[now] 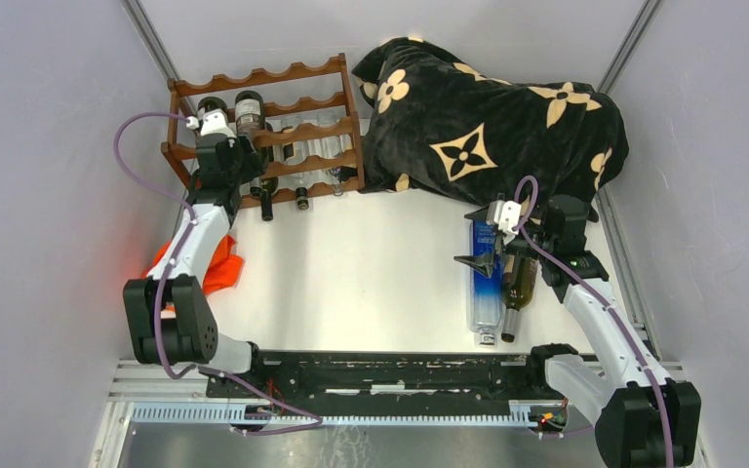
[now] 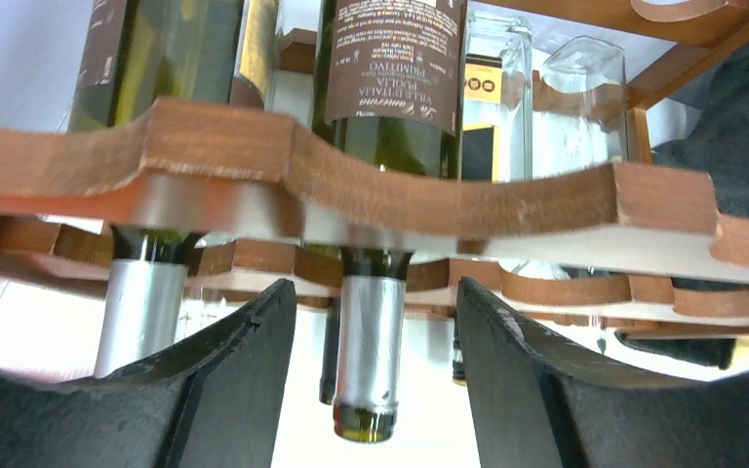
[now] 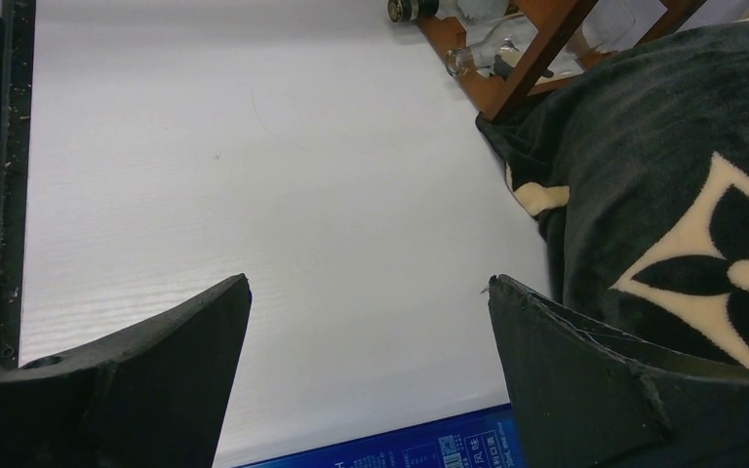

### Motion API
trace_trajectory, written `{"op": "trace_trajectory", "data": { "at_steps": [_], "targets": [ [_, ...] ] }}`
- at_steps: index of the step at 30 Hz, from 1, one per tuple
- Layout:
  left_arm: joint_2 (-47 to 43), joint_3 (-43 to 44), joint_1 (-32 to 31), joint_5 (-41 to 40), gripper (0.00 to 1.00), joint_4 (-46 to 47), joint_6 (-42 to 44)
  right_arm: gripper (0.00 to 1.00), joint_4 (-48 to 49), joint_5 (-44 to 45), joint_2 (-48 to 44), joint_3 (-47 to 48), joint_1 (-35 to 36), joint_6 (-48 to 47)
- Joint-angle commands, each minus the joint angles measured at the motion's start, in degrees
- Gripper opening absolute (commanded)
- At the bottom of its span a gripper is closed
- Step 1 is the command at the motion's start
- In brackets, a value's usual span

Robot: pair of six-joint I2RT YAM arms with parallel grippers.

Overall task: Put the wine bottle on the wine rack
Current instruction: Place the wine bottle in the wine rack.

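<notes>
The wine rack (image 1: 293, 73), dark reddish-brown with wavy rails, stands at the back left. Two dark wine bottles lie side by side just under its top rail. The right one (image 1: 249, 109) has a brown label (image 2: 390, 78) and a silver-foiled neck (image 2: 371, 341) poking out under the front rail (image 2: 254, 146). My left gripper (image 1: 242, 164) (image 2: 377, 292) is open, one finger on each side of that neck with a gap on both sides. My right gripper (image 1: 476, 237) (image 3: 369, 283) is open above a blue-labelled clear bottle (image 1: 485, 283) (image 3: 400, 448) lying on the table.
A dark green bottle (image 1: 519, 283) lies beside the blue-labelled one. A black blanket with cream flower patterns (image 1: 488, 117) is heaped at the back right, against the rack. An orange cloth (image 1: 216, 268) lies by the left arm. Clear bottles (image 1: 322, 136) fill other rack slots.
</notes>
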Motion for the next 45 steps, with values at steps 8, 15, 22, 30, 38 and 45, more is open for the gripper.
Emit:
{"op": "trace_trajectory", "data": {
  "at_steps": [8,15,22,30,38,45],
  "targets": [
    [-15.64,-5.97,0.14,6.16,0.68,-5.65,-2.64,0.98,0.56,0.71,-1.35,0.57,0.0,-2.3],
    [-26.45,-8.39,0.14,16.51,0.86,-10.89,-9.03,0.98,-1.57,0.48,-3.06,0.51,-0.17,-6.7],
    [-34.94,-14.64,0.14,29.73,1.0,-12.16,-17.27,0.98,-6.42,-5.32,-3.03,1.73,-4.09,-10.87],
    [-43.79,-23.5,-1.12,45.35,0.96,-7.74,-24.38,0.98,-17.57,7.93,-4.76,3.76,-4.38,-10.34],
    [-51.85,-33.39,-19.88,34.48,0.95,-2.12,-29.4,0.98,-14.06,17.46,-0.35,5.83,-4.41,11.89],
    [-54.43,-41.32,-30.57,24.92,0.95,5.56,-32.99,0.98,-12.25,36.81,6.7,7.22,1.22,23.3]
  ]
}}
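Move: The blue bottle lies about 7 cm to the right of the right hand, 10 cm back and 15 cm below, with the green wine bottle 8 cm to the right of it, level with it. From the left hand the blue bottle is some 55 cm right, 30 cm back and 16 cm lower; the middle of the racked wine bottle is about 11 cm straight ahead, nearly level, and the dark bottle beside it 10 cm farther left. The left hand, already clear around the racked wine bottle's neck, backs out about 27 cm, arching up before sinking to its starting height, while swinging 23 cm right over open table, turning clockwise and opening fully. The right hand, staying wide open, waits, then moves right and down towards the blue bottle, easing forward as it turns clockwise and its fingers tip down. ##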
